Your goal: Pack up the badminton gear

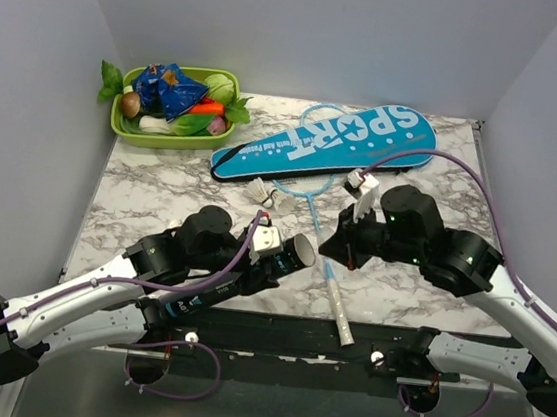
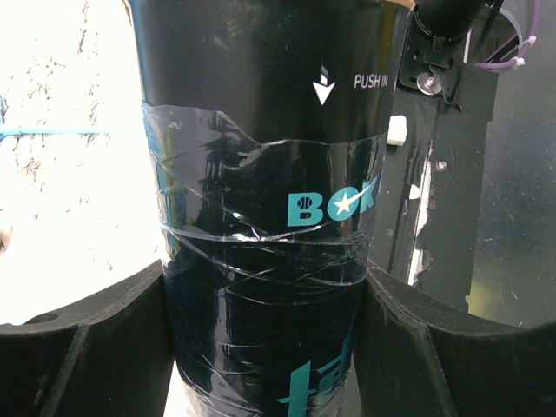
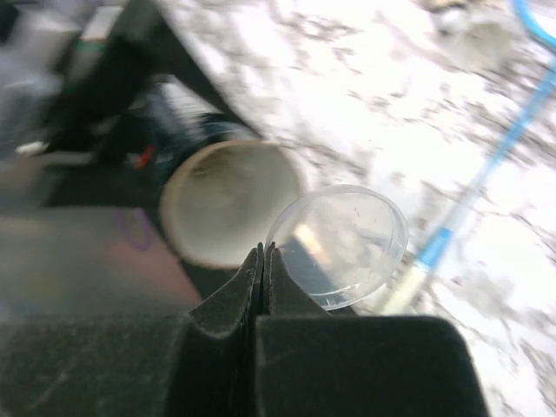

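Observation:
My left gripper (image 2: 265, 347) is shut on the dark clear tube (image 2: 261, 217), which fills the left wrist view with one finger on each side. In the top view the tube (image 1: 288, 254) lies tilted in the left gripper (image 1: 266, 243), its open mouth facing right. My right gripper (image 3: 267, 250) is shut on the rim of a clear round lid (image 3: 343, 243), just in front of the tube's pale mouth (image 3: 228, 213). A light-blue racket (image 1: 334, 295) lies below the right gripper (image 1: 337, 243). Shuttlecocks (image 1: 265, 196) rest beside the blue SPORT cover (image 1: 326, 142).
A green tray (image 1: 125, 129) of toy vegetables stands at the back left. The racket's blue shaft (image 3: 486, 169) crosses the marble top right of the lid. Grey walls close in the table on the left, back and right.

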Action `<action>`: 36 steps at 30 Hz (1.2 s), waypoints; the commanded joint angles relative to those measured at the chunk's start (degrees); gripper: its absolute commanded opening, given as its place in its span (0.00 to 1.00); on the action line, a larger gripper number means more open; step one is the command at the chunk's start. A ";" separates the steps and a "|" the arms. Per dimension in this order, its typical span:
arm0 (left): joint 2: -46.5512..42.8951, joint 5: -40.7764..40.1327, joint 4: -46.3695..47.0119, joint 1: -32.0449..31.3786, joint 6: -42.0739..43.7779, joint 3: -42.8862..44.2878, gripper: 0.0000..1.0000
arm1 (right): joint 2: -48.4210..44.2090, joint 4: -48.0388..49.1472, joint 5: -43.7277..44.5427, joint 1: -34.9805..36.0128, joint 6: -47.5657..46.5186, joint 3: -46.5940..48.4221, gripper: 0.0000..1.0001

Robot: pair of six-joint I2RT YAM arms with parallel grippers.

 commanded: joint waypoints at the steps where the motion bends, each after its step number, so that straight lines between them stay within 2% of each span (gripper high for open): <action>1: -0.78 -1.11 -0.01 0.08 -0.50 -0.41 0.00 | 5.02 -6.42 18.46 -2.71 1.18 -0.96 0.01; 4: -1.66 -2.25 0.16 0.08 -0.68 -0.58 0.00 | 7.05 -5.81 22.42 -7.80 2.68 -4.65 0.01; 10: -3.85 -3.92 0.69 0.08 -0.85 -1.11 0.00 | 8.11 5.52 17.34 -21.42 4.43 -14.23 0.01; 13: -4.38 -4.10 0.60 -0.01 -1.12 -1.20 0.00 | 11.27 9.65 17.15 -24.86 5.58 -16.79 0.01; 28: -5.17 -4.97 -0.10 -0.45 -1.20 -0.85 0.00 | 32.81 20.91 20.41 -31.47 7.78 -18.90 0.01; 29: -5.35 -5.32 -0.01 -0.54 -1.38 -0.85 0.00 | 33.42 21.35 20.14 -31.47 8.04 -18.82 0.07; 34: -5.79 -6.03 0.25 -0.63 -1.91 -1.11 0.00 | 34.22 21.88 19.79 -31.47 8.57 -18.90 0.24; 36: -5.53 -6.29 0.16 -0.63 -1.91 -1.02 0.00 | 33.61 21.79 19.70 -31.47 8.39 -18.99 0.37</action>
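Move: The right hand holds the clear tube lid by its rim; the bare table spot where it is taken lies about 18 cm ahead, 15 cm right and 27 cm below. The tube's open mouth is some 6 cm left, 2 cm back and 4 cm lower. The near racket's shaft lies about 17 cm ahead, 2 cm right; the shuttlecocks 25 cm ahead, 12 cm left. From the left hand, holding the tube, the spot is about 19 cm ahead, 22 cm right, 18 cm below. Still pinching the lid by its rim, the right hand carries it away from the tube's mouth, down some 26 cm while going forward and to the right, past the near racket's shaft. The wrist swings clockwise and tips the fingers down; at the table they part a little and let go. The left hand keeps its grip on the tube, lifting slightly. ##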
